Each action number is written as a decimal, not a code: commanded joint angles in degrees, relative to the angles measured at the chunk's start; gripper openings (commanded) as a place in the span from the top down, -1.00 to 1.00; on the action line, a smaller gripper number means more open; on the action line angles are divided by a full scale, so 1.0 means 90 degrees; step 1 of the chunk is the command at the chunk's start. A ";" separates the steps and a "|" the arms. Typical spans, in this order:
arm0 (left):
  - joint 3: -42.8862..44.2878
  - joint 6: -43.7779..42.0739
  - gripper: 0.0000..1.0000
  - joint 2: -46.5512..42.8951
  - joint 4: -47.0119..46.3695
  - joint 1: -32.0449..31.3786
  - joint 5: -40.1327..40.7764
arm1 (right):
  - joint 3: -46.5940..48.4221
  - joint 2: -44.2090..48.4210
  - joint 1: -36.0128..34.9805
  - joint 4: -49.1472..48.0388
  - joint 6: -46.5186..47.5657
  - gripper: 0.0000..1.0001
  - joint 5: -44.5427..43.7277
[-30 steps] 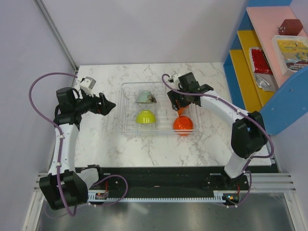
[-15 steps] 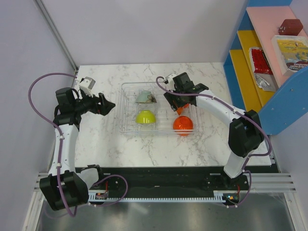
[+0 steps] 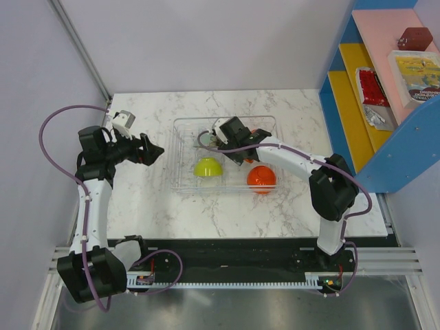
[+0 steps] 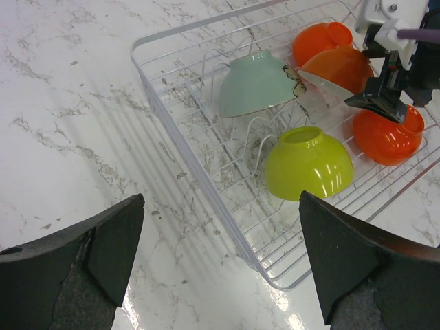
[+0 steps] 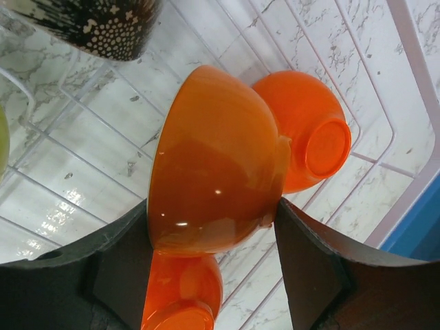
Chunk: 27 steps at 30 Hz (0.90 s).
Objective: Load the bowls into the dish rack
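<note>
The clear dish rack point(image 3: 180, 124) lies mid-table. My right gripper point(image 5: 213, 206) is shut on an orange bowl point(image 5: 210, 158), tilted on its side above the rack's middle point(image 4: 337, 69). Inside the rack are a lime-green bowl point(image 3: 207, 167) upside down, a pale green bowl point(image 4: 253, 84) on its side with a dark patterned inside, an orange bowl point(image 4: 387, 135) at the near right and another orange bowl point(image 4: 317, 41) at the far side. My left gripper point(image 4: 220, 199) is open over the table, left of the rack point(image 4: 165, 110), holding nothing.
A blue, yellow and pink shelf unit point(image 3: 371, 89) with packaged goods stands off the table's right edge. Grey walls close off the left and back. Marble table point(image 3: 206, 213) stretches in front of the rack.
My right gripper has carried the orange bowl leftward from the rack's right side to over its middle, near the pale green bowl. The left arm has stayed put.
</note>
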State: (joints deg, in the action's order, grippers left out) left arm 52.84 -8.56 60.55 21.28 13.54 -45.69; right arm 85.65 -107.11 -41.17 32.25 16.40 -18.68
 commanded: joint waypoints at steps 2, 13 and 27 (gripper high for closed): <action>-0.0041 0.0052 -0.99 -0.0166 -0.0138 0.0058 -0.0187 | -0.0082 -0.0345 -0.0347 -0.0067 0.0569 1.00 -0.1010; -0.0041 0.0033 -0.99 -0.0273 -0.0167 0.0068 -0.0128 | -0.0698 -0.0501 -0.1138 -0.0312 0.1068 1.00 -0.1948; -0.0041 0.0043 -0.99 -0.0322 -0.0186 0.0078 -0.0070 | -0.0698 -0.0619 -0.1646 -0.0234 0.1117 -0.40 -0.1597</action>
State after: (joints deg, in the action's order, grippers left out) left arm 52.42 -8.56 58.81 21.02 13.80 -45.63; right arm 80.16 -110.00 -54.28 27.11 25.15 -37.15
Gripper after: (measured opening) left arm 0.994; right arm 0.709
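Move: The right gripper already holds an orange bowl by its wall, low over the rack. The open middle of the rack lies about 4 cm back, 3 cm left and 4 cm below that hand. From it, the lime bowl is some 10 cm left and 3 cm back, the far orange bowl 4 cm right and 6 cm ahead, the near orange bowl 5 cm right and 6 cm back. From the left gripper, the open middle is roughly 23 cm right, 3 cm ahead and 15 cm below. Keep the right fingers shut on the orange bowl and ease it left and slightly down while rolling the hand some 20 degrees, its left side sinking and the fingers swinging a little more forward. Then draw back and finish back and to the left, about 5 cm in all, away from the far orange bowl and in beside the lime one. ##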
